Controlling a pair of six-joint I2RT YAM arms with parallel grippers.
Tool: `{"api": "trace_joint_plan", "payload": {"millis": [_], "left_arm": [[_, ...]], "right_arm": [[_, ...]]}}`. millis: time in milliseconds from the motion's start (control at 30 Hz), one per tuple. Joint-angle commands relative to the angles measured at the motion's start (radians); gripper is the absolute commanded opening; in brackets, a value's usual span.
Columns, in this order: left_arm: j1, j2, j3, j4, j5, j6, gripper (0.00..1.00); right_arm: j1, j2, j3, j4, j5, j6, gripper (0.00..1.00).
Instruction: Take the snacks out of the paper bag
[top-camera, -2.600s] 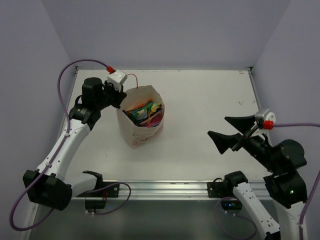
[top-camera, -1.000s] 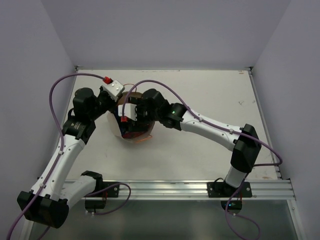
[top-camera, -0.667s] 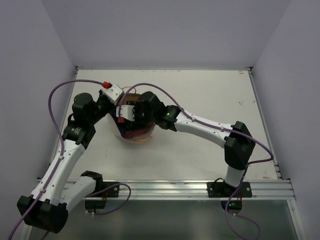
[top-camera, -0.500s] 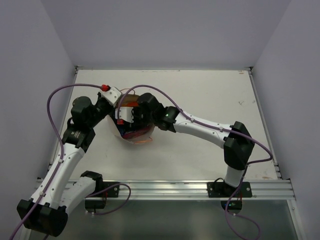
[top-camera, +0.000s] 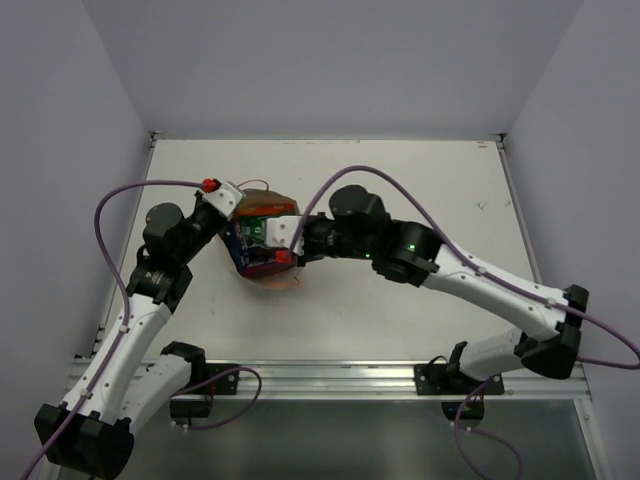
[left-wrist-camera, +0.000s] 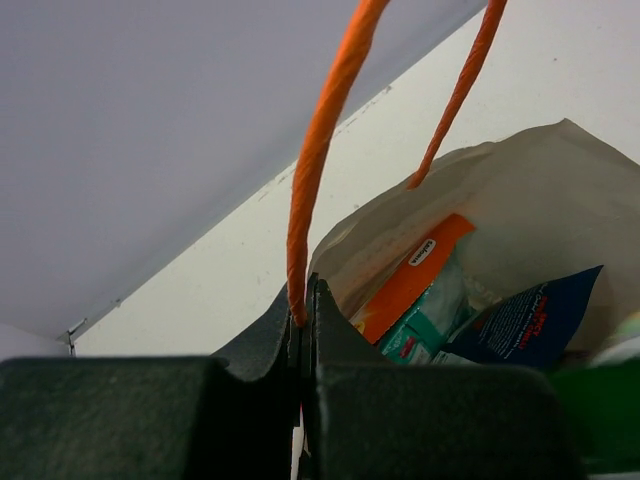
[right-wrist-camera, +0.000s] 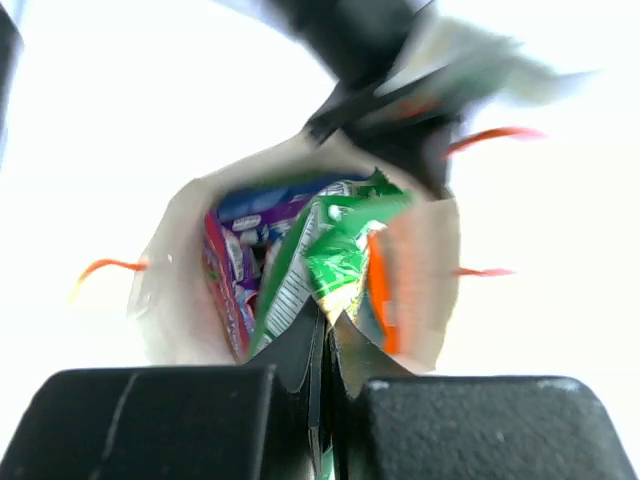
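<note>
The beige paper bag stands left of the table's middle, leaning under both grippers. My left gripper is shut on its orange loop handle and holds it up; from above, the left gripper sits at the bag's left rim. My right gripper is shut on the corner of a green packet that rises out of the bag's mouth. Purple and orange snacks remain inside. An orange packet, a teal one and a blue one show in the left wrist view.
The white table stretches right and behind the bag, bounded by grey walls. A metal rail runs along the near edge. My right arm spans the table's right half, its cable looping above.
My right gripper has shut on the green packet inside the bag and drawn back to the right, lifting it. My left gripper still holds the handle.
</note>
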Motion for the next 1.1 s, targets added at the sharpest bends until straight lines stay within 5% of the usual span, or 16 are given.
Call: {"api": "trace_joint_plan", "payload": {"millis": [0, 167, 367, 567, 733, 800, 833, 967, 1067], "left_arm": [[-0.001, -0.009, 0.000, 0.115, -0.041, 0.014, 0.00], [-0.001, -0.015, -0.005, 0.112, -0.043, 0.018, 0.00], [-0.001, -0.026, 0.008, 0.078, 0.006, 0.027, 0.00], [-0.001, -0.002, 0.081, -0.043, 0.076, 0.046, 0.00], [-0.001, 0.018, 0.149, -0.182, 0.132, 0.092, 0.00], [-0.001, 0.021, 0.187, -0.219, 0.135, 0.110, 0.00], [-0.001, 0.021, 0.199, -0.251, 0.136, 0.115, 0.00], [-0.001, 0.025, 0.232, -0.282, 0.143, 0.132, 0.00], [-0.001, 0.032, 0.226, -0.287, 0.150, 0.135, 0.00]], "right_arm": [[-0.001, -0.143, -0.006, -0.016, -0.048, 0.061, 0.00], [-0.040, -0.292, -0.159, 0.004, 0.105, 0.049, 0.00], [-0.329, -0.292, -0.318, 0.088, 0.127, 0.052, 0.00], [-0.504, -0.057, -0.361, 0.274, 0.268, -0.041, 0.00], [-0.509, 0.143, -0.347, 0.418, 0.308, -0.065, 0.01], [-0.491, 0.198, -0.332, 0.392, 0.273, -0.020, 0.12], [-0.483, 0.205, -0.329, 0.375, 0.258, -0.008, 0.30], [-0.425, 0.156, -0.304, 0.236, 0.195, 0.057, 0.60], [-0.361, 0.027, -0.309, 0.157, 0.179, 0.061, 0.69]]}}
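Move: The right gripper already holds the green candy packet over the paper bag. The bare table spot for it lies about 18 cm ahead, 17 cm to the right and 30 cm below. From that gripper the bag's middle is some 6 cm ahead, 4 cm left and 21 cm down; the left gripper, on the bag's rim, is about 9 cm ahead, 5 cm left and 4 cm lower. From the left gripper the spot is roughly 6 cm ahead, 27 cm right and 26 cm down. Raise the right gripper about 7 cm with the packet, already swinging right, then sweep right and forward away from the bag and steeply down to the bare table, turning some 40 degrees clockwise. Open the fingers near the bottom to let go, easing back and left. Keep the left gripper shut on the bag's rim, drawing back about 2 cm. ##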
